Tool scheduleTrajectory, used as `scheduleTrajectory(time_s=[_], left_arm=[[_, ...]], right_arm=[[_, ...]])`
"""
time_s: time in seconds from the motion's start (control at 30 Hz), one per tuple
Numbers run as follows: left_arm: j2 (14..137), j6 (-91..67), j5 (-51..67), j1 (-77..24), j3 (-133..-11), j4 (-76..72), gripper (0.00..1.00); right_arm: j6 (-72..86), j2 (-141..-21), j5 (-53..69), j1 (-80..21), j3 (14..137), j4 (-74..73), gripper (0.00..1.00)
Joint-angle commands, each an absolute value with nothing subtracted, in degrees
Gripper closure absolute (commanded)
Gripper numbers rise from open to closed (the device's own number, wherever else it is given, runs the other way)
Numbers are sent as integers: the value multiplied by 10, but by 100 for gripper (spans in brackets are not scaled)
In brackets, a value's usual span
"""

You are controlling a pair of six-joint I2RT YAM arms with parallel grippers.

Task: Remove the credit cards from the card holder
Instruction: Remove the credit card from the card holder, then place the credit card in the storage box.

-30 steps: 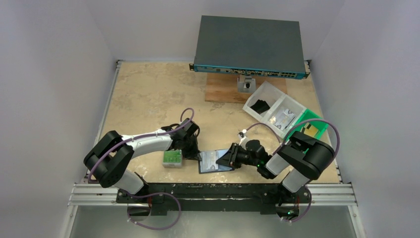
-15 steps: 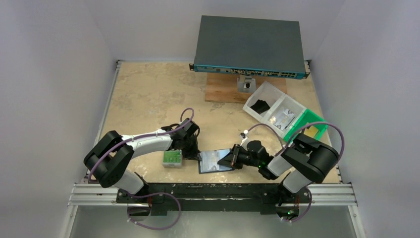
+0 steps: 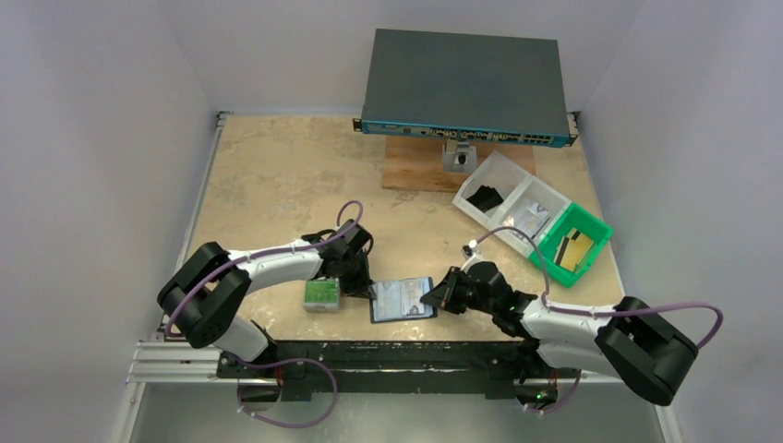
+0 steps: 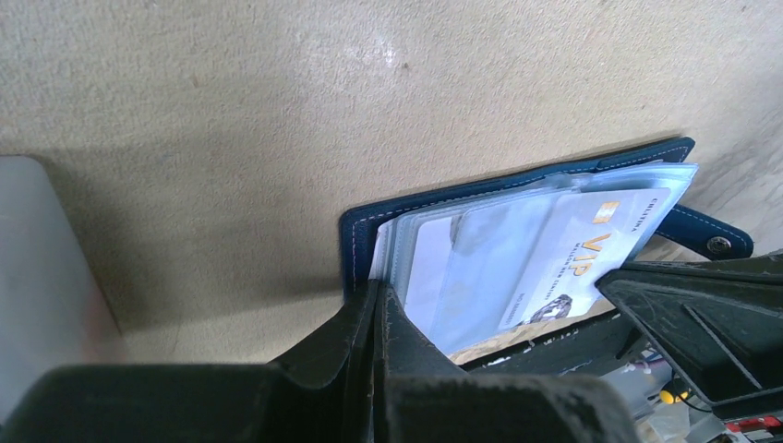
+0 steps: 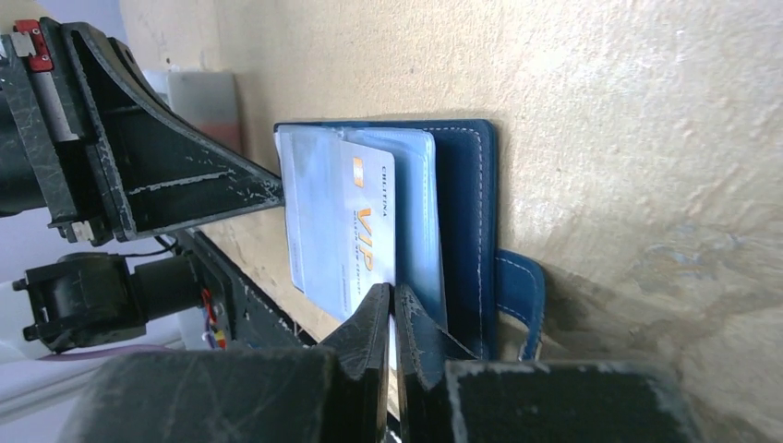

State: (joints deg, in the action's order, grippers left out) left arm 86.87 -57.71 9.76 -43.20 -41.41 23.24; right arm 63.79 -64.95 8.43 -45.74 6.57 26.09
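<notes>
The dark navy card holder (image 3: 399,301) lies open near the table's front edge, its clear sleeves (image 4: 480,249) showing. My left gripper (image 3: 370,293) is shut on its left edge (image 4: 362,242), the fingertips (image 4: 379,291) meeting at the blue cover. A pale credit card with orange "VIP" lettering (image 5: 367,221) sticks part way out of the sleeves. My right gripper (image 5: 392,293) is shut on that card's right end (image 3: 427,297). The snap tab (image 5: 522,286) lies flat on the table beside the holder (image 5: 466,198).
A grey case with a green label (image 3: 320,295) sits just left of the left gripper. At the back right stand a clear divided bin (image 3: 506,196) and a green tray (image 3: 591,233) holding tan cards (image 3: 572,247). A network switch (image 3: 464,88) sits at the back.
The right gripper closed on the VIP card. The right arm swung outward to the right, and the card slid a little rightward out of the sleeves. The left arm stayed put.
</notes>
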Motion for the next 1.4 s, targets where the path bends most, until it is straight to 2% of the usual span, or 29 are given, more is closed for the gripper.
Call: scheduleTrajectory(time_s=[0.0, 0.4, 0.57, 0.73, 0.93, 1.1, 1.37], left_arm=[[898, -542, 26, -433, -390, 311, 100], [816, -503, 69, -433, -466, 350, 99], [772, -486, 89, -433, -501, 368, 86], [748, -472, 140, -430, -514, 350, 64], [733, -463, 250, -402, -482, 254, 48], [707, -488, 340, -375, -438, 141, 41], [693, -543, 411, -347, -388, 21, 41]], right_arm=[[616, -606, 36, -456, 94, 160, 100], [617, -559, 44, -456, 137, 104, 100], [627, -554, 57, -455, 142, 117, 100], [633, -542, 72, -453, 168, 109, 100], [643, -527, 104, -437, 200, 104, 100], [665, -522, 149, -425, 209, 137, 100], [701, -508, 202, -406, 205, 183, 100]])
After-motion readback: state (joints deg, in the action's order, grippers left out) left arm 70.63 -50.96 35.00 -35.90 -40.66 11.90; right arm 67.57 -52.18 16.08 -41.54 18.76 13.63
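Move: The right hand already pinches the VIP card by its right edge, half out of the card holder; the card's middle lies about 3 cm to its left and 1 cm ahead, the open holder's middle some 4 cm left and 2 cm lower. From the left hand, shut on the holder's left rim, the card is roughly 8 cm to the right and level fore and aft, the holder's middle 7 cm right and 1 cm back, the green-labelled box about 11 cm left. With its shut fingertips still on the holder's left rim, the left hand first slips about 1.5 cm left, then lifts off and climbs to some 13 cm up, easing right towards the card as the fingers open past half and swing about 30 degrees to point more to the right. The right hand keeps its pinch and draws the card first slightly right, then up and a little forward, pauses, then lifts faster to about 11 cm up, edging left and tilting its fingers nearer level as it brings the card towards the opened left hand. ##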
